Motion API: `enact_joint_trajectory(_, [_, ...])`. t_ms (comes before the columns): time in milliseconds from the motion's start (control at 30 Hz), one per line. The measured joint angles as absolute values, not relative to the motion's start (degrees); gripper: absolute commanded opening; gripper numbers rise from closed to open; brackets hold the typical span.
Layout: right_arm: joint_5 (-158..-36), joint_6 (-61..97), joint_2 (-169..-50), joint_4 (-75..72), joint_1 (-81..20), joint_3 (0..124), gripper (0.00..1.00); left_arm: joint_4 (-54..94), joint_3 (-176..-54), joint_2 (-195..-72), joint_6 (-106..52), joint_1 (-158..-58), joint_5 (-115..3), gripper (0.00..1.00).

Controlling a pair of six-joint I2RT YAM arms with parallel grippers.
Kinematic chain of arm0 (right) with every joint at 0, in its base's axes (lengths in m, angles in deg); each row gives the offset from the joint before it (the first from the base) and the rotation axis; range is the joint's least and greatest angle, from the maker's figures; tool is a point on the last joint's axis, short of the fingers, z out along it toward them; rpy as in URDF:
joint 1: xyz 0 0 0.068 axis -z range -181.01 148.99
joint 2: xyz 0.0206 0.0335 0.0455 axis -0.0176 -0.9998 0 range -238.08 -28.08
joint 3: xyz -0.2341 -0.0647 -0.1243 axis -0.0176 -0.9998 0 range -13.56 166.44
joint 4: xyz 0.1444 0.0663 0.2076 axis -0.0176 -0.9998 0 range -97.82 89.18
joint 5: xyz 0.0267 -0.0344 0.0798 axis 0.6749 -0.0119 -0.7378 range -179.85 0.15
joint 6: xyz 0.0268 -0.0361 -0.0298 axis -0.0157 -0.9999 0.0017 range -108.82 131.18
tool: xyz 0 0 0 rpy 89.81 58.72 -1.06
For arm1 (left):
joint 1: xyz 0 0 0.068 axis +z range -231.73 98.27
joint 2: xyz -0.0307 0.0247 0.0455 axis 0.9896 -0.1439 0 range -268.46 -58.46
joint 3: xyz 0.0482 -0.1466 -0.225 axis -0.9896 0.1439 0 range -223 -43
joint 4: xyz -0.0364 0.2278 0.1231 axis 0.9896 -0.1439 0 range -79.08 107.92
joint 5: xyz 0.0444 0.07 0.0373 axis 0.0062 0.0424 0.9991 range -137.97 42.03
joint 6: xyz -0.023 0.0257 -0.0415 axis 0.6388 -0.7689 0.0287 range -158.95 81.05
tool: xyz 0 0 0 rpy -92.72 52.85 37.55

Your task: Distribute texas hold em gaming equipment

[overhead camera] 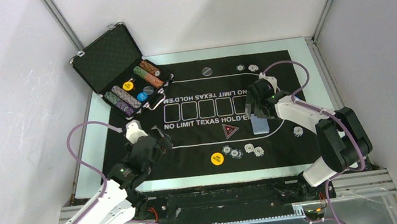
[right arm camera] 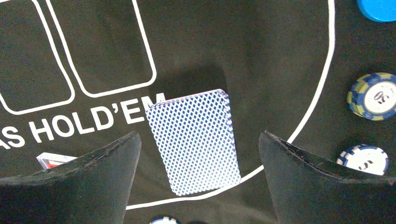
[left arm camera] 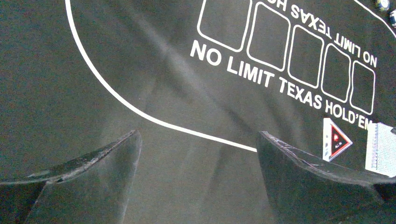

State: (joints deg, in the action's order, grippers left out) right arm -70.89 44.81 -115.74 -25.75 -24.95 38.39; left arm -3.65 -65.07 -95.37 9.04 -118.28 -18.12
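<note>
A blue-backed deck of playing cards (right arm camera: 194, 140) lies flat on the black mat (overhead camera: 190, 158). My right gripper (right arm camera: 198, 135) hangs open over the deck, a finger on each side, touching nothing; from above this gripper (overhead camera: 256, 112) is just behind the deck (overhead camera: 260, 125). The red-black triangle marker (overhead camera: 230, 130) lies left of the deck. A yellow disc (overhead camera: 217, 158) and several small chips (overhead camera: 236, 152) sit near the front line. My left gripper (left arm camera: 198, 135) is open over bare mat at the left (overhead camera: 163, 139).
The open black case (overhead camera: 117, 70) stands at the back left with rows of chips, a yellow disc (overhead camera: 128, 86) and a blue disc (overhead camera: 142, 96). A dark disc (overhead camera: 206, 71) and two chips (overhead camera: 240, 68) lie at the far edge. Two chips and a blue disc lie right of the deck.
</note>
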Motion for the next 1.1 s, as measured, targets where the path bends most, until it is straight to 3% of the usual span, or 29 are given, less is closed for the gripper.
enact_joint_trajectory(433, [-75.24,43.95,-122.62,-24.0,-24.1,37.91,0.94,-3.67,-65.07,-95.69,9.04,-118.28,-18.1,1.0])
enact_joint_trajectory(800, [-74.37,45.07,-121.14,-22.3,-24.12,35.66,0.76,-3.67,-65.07,-95.69,9.06,-118.28,-18.03,0.98])
enact_joint_trajectory(1100, [-72.82,44.85,-120.09,-22.17,-25.61,34.5,0.73,-3.67,-65.07,-95.52,9.06,-118.28,-17.71,0.98])
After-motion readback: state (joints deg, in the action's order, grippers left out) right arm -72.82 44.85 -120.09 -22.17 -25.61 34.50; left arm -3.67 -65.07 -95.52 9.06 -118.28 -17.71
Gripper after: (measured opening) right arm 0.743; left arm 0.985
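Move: The deck of cards lies almost right under the right hand, about 2 cm back and some 4 cm below, level left-to-right. The red all-in triangle is about 12 cm left of the deck and 1 cm nearer the base; a white chip lies 14 cm to the deck's right and 5 cm nearer. From the idle left hand, the deck is about 40 cm to the right, 6 cm ahead and 8 cm below. The right hand, fingers wide open, sinks about 4 cm straight over the deck of cards, easing slightly back and tipping its fingers some 5 degrees steeper, until they straddle the deck close to the cloth. Staying at that height, it closes them to about three-quarters open and draws back roughly another centimetre, the pads coming onto the deck's two long sides and pinching it across its width. ##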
